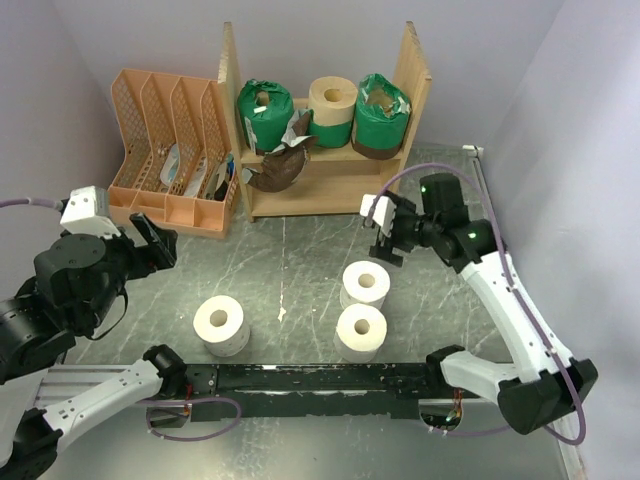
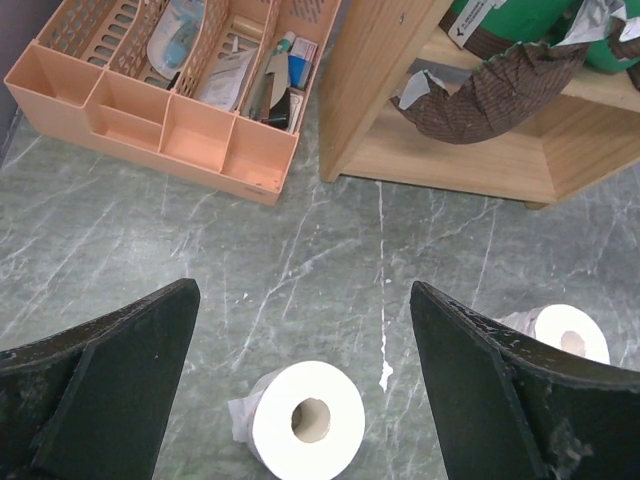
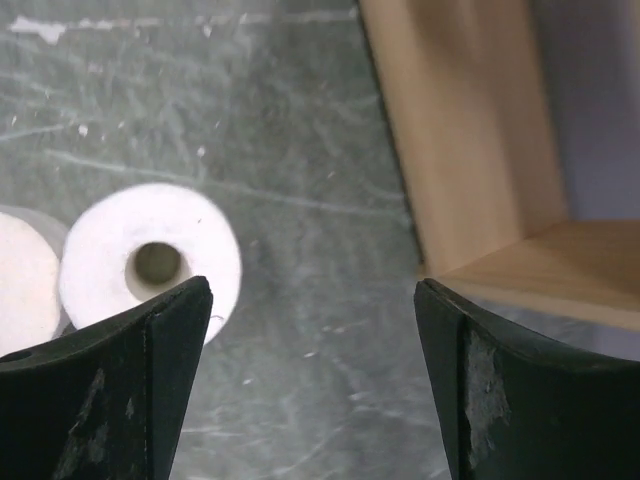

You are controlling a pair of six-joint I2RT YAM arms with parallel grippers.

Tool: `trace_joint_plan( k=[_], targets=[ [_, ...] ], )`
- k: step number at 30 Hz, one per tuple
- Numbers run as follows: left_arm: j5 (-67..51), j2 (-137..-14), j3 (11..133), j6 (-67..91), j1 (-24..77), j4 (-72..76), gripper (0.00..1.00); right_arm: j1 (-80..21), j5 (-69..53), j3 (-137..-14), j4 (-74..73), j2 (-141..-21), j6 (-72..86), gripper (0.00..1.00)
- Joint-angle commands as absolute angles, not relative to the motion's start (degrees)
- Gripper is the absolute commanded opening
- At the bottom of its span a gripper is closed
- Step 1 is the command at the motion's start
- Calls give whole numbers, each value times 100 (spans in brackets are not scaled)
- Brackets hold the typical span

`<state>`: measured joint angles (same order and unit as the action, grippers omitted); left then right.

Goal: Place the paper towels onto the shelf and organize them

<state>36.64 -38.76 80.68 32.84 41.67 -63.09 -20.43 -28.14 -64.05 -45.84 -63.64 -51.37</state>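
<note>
The wooden shelf (image 1: 414, 82) stands at the back. Its upper board carries a green-wrapped roll (image 1: 263, 114), a cream roll (image 1: 332, 108) still wrapped in green at its lower part and another green-wrapped roll (image 1: 381, 115). A crumpled brown wrapper (image 1: 281, 166) sags off that board's front. Three bare white paper towels stand on the table: one at the left (image 1: 221, 324), two at the right (image 1: 365, 284) (image 1: 361, 331). My left gripper (image 1: 158, 240) hovers open, high above the left roll (image 2: 305, 420). My right gripper (image 1: 386, 248) is open and empty in front of the shelf (image 3: 470, 140), just behind the right-hand roll (image 3: 150, 255).
An orange lattice file rack (image 1: 165, 150) holding small items stands left of the shelf, close to my left gripper. The grey walls close in on both sides. A black rail (image 1: 310, 378) runs along the near edge between the arm bases.
</note>
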Motion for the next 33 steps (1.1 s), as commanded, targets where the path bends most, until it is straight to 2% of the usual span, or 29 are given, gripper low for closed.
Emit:
trace_joint_plan(
  k=[1, 5, 11, 17, 33],
  targets=[
    [3752, -3921, 7940, 3278, 4199, -6273, 98, -2003, -3340, -7097, -6304, -6315, -5920, 83],
    [3759, -3972, 7888, 3287, 4206, -6239, 98, -2006, -3272, -6644, -7352, -6188, -6970, 83],
    [3668, -4062, 7761, 3305, 4208, -6060, 98, -2007, -2820, -6017, -7185, -5625, -8020, 86],
    [3736, -4068, 7471, 3391, 4200, -5989, 98, -2012, -2897, -6099, -7222, -5929, -8671, 86],
    [3877, -3914, 7198, 3519, 4202, -6191, 98, -2227, -3399, -5769, -6755, -6300, -8865, 81]
  ],
)
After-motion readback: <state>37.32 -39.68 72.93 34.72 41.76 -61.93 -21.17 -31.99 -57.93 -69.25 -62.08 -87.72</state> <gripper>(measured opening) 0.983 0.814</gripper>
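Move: The back roll of the two white paper towels on the right stands about 7 cm back and 6 cm left of the right hand, its middle some 13 cm below. The front roll is about 13 cm nearer the base than the back roll, roughly 5 cm left of the hand. The right shelf panel's front foot is about 21 cm ahead, 2 cm left and 21 cm below. From the left hand the back roll lies some 47 cm right, 1 cm ahead and 27 cm below. Open right hand draws back 8 cm and down towards the back roll, turning 30 degrees counter-clockwise; left sinks. ##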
